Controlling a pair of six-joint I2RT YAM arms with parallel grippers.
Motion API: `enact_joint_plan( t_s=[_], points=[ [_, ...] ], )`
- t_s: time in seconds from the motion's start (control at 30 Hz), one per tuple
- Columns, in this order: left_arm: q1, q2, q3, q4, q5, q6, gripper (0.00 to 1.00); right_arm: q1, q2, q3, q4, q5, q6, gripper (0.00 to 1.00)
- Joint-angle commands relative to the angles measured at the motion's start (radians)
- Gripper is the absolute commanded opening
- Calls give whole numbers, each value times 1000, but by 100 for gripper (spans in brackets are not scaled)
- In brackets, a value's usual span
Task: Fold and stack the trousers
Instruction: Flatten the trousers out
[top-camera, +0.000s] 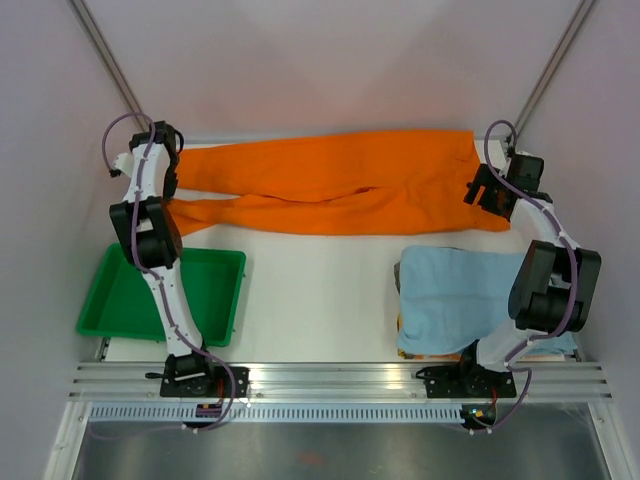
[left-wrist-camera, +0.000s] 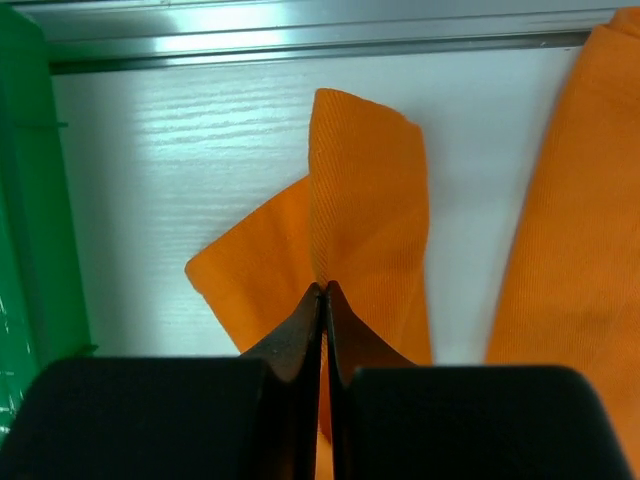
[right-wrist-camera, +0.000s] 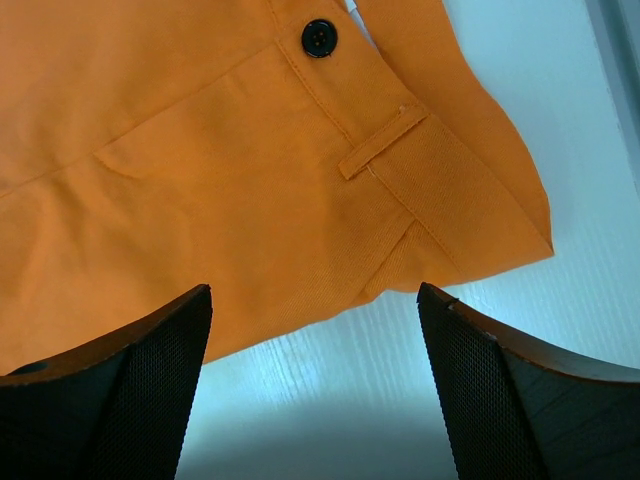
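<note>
The orange trousers (top-camera: 340, 183) lie spread across the back of the table, waist at the right, legs running left. My left gripper (left-wrist-camera: 325, 290) is shut on the cuff of the nearer leg (left-wrist-camera: 365, 210), pinching a raised fold of it at the far left. The other leg (left-wrist-camera: 570, 230) lies beside it. My right gripper (right-wrist-camera: 315, 300) is open and empty, hovering just in front of the waistband corner (right-wrist-camera: 450, 190), which carries a black button (right-wrist-camera: 319, 38) and a belt loop. In the top view the right gripper (top-camera: 487, 190) is at the waist end.
A green tray (top-camera: 215, 290) stands at the front left; its wall shows in the left wrist view (left-wrist-camera: 30, 200). A light blue cloth (top-camera: 460, 295) lies at the front right under the right arm. A metal rail (top-camera: 340, 378) runs along the near edge.
</note>
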Motion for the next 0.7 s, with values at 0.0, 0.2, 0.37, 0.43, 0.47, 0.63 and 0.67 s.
enact_joint_plan(
  t_s=[0.0,0.2,0.37,0.43,0.47,0.63,0.67],
  points=[
    [0,-78,3,120,-35,118,2,-3,85,50,61,29,-16,90],
    [23,-105,26,209,-39,212,2,-9,235,122,31,122,23,90],
    [23,-164,2,274,-50,271,2,-11,329,216,-43,149,106,87],
    [23,-190,-8,289,-62,281,2,-11,341,233,-78,158,112,81],
    [23,-200,-15,297,-64,292,2,-11,347,228,-81,158,105,77],
    [17,-277,-40,424,-1,504,2,-11,358,210,-91,155,62,0],
    [-2,-321,-41,445,-6,560,2,-11,345,205,-97,158,51,0]
  ],
)
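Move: The right hand, open, hovers over the trousers' waist end: the waistband spot it will pinch is about 2 cm ahead, 3 cm right and 9 cm below. From that hand, the button is some 8 cm ahead and 3 cm left, and the waist corner 2 cm back and 7 cm right. The left hand already holds one leg end; the other leg's end lies roughly 12 cm ahead, 4 cm right and 8 cm below it, the green bin 22 cm back and 4 cm left. The right hand sinks about 9 cm onto the waistband beside the belt loop, easing right and a little forward as its fingers tip more steeply down, then shuts them on the cloth near the waist corner. Meanwhile the left hand keeps its pinch on the leg end and, after a short forward-left shift, lifts it some 10 cm, still easing forward while its fingertips tilt up and the wrist turns about 15 degrees clockwise. ##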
